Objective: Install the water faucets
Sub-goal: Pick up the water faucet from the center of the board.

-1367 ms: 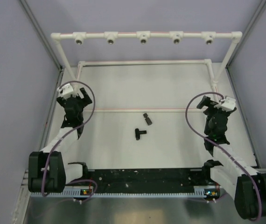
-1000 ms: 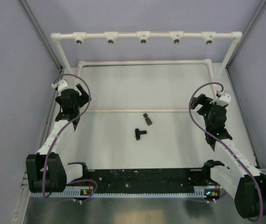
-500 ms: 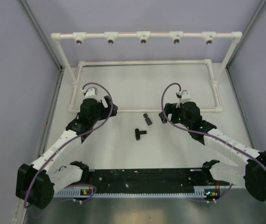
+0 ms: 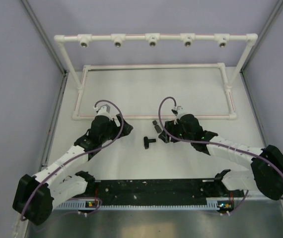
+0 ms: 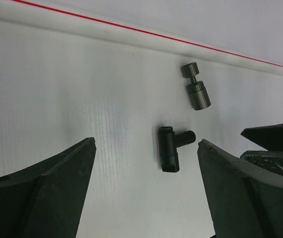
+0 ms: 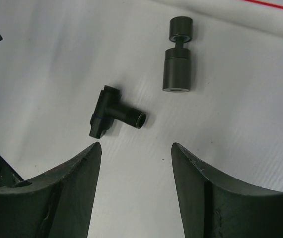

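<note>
Two small black faucets lie on the white table mid-centre. The T-shaped faucet [image 4: 149, 142] lies on its side; it also shows in the left wrist view [image 5: 170, 148] and the right wrist view [image 6: 112, 113]. The stubby cylinder faucet [image 4: 156, 126] lies just behind it, seen from the left wrist [image 5: 196, 91] and the right wrist [image 6: 177, 62]. My left gripper [image 4: 126, 130] [image 5: 146, 144] is open and empty, left of the T piece. My right gripper [image 4: 165, 135] [image 6: 136, 145] is open and empty, right of it. Neither touches a faucet.
A white pipe frame stands at the back; its top rail [image 4: 151, 37] carries several metal-ringed sockets. Its base loop lies on the table, the near pipe [image 4: 131, 117] with a red line just behind the faucets. Grey walls close both sides. A black strip [image 4: 151, 187] runs along the near edge.
Both arms have swung in from the table's sides to the middle and lowered. The grippers now face each other across the faucets. The faucets have not moved.
</note>
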`<state>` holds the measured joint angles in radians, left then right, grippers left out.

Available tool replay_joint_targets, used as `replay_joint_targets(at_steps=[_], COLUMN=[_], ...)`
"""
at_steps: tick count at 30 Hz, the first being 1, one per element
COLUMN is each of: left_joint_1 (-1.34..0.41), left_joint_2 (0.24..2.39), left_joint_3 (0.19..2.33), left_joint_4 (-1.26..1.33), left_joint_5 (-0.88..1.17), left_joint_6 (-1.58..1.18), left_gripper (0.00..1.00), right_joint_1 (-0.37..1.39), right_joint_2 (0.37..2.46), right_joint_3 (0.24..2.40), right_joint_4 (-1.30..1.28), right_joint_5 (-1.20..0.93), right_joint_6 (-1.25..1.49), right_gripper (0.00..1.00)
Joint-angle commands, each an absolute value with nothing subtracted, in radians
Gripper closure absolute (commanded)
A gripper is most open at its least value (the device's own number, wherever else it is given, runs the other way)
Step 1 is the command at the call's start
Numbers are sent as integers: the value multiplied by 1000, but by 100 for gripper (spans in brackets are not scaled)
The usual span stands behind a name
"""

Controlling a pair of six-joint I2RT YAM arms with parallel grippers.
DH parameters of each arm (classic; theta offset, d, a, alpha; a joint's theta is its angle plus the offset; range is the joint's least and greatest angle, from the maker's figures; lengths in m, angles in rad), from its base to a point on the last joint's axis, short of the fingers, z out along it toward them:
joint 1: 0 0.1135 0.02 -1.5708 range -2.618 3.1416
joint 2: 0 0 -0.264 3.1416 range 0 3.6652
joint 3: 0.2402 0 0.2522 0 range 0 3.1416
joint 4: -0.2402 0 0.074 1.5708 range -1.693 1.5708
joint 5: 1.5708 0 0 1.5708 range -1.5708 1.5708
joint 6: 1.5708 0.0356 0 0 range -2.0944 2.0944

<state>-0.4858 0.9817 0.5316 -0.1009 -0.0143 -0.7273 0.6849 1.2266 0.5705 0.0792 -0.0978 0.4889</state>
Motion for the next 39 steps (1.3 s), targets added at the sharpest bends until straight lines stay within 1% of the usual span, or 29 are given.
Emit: replay_joint_targets(at_steps=[1,4,6,8,11,17,21,24,26,31,33,36,38,39], left_joint_1=[-503,-508,-509,-511,-515,-526,-531,-541,-555,-601,-627,-670,-699,-710], left_joint_2=[953,946,946,950,951,962,992,1012,1015,980,963,953,956,957], left_joint_3=[488,457,446,439,431,410,414,425,426,396,376,356,345,341], left_joint_4=[-20,20,32,32,37,58,83,90,91,92,97,98,101,106], left_joint_5=[49,87,100,103,110,117,133,149,149,132,117,84,68,63], left_joint_6=[-791,-818,-827,-831,-834,-848,-850,-848,-848,-856,-862,-870,-874,-880], left_gripper=[12,12,12,13,13,15,19,26,31,42,47,56,64,71], right_joint_1=[738,745,744,744,744,744,744,744,744,745,744,744,745,744], right_joint_2=[1270,1313,1359,1400,1448,1482,1496,1497,1503,1517,1525,1551,1589,1606], right_joint_3=[572,574,606,635,656,673,677,667,678,716,742,785,820,839], right_joint_4=[187,227,204,190,193,187,187,207,206,204,187,166,147,134], right_joint_5=[-187,-233,-241,-262,-278,-242,-245,-221,-213,-213,-196,-186,-181,-178], right_joint_6=[463,434,422,414,417,454,494,508,500,471,451,428,413,408], right_gripper=[43,43,43,49,52,53,61,63,67,75,75,78,80,83])
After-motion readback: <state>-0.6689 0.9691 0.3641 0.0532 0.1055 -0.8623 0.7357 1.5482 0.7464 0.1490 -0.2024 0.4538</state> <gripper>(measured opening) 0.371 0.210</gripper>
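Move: The T-shaped water faucet lies about 11 cm to the left hand's right, roughly level with it fore and aft and some 10 cm below. From the right hand that faucet is about 9 cm left, 1 cm ahead and 8 cm down. The cylindrical fitting stands 9 cm farther out than the T-shaped faucet and 4 cm to its right. The white front pipe runs crosswise, its middle about 16 cm ahead of the right hand and 6 cm left. Leftward and down, the right hand closes in on the T-shaped faucet, first backing about 2 cm, then easing forward and rising slightly at the end; net travel about 6 cm. The left hand draws back and right some 8 cm while sinking about 3 cm, coming in low beside the same faucet and turning some 10 degrees clockwise. Both grippers narrow, well short of shut, neither gripping anything yet. ##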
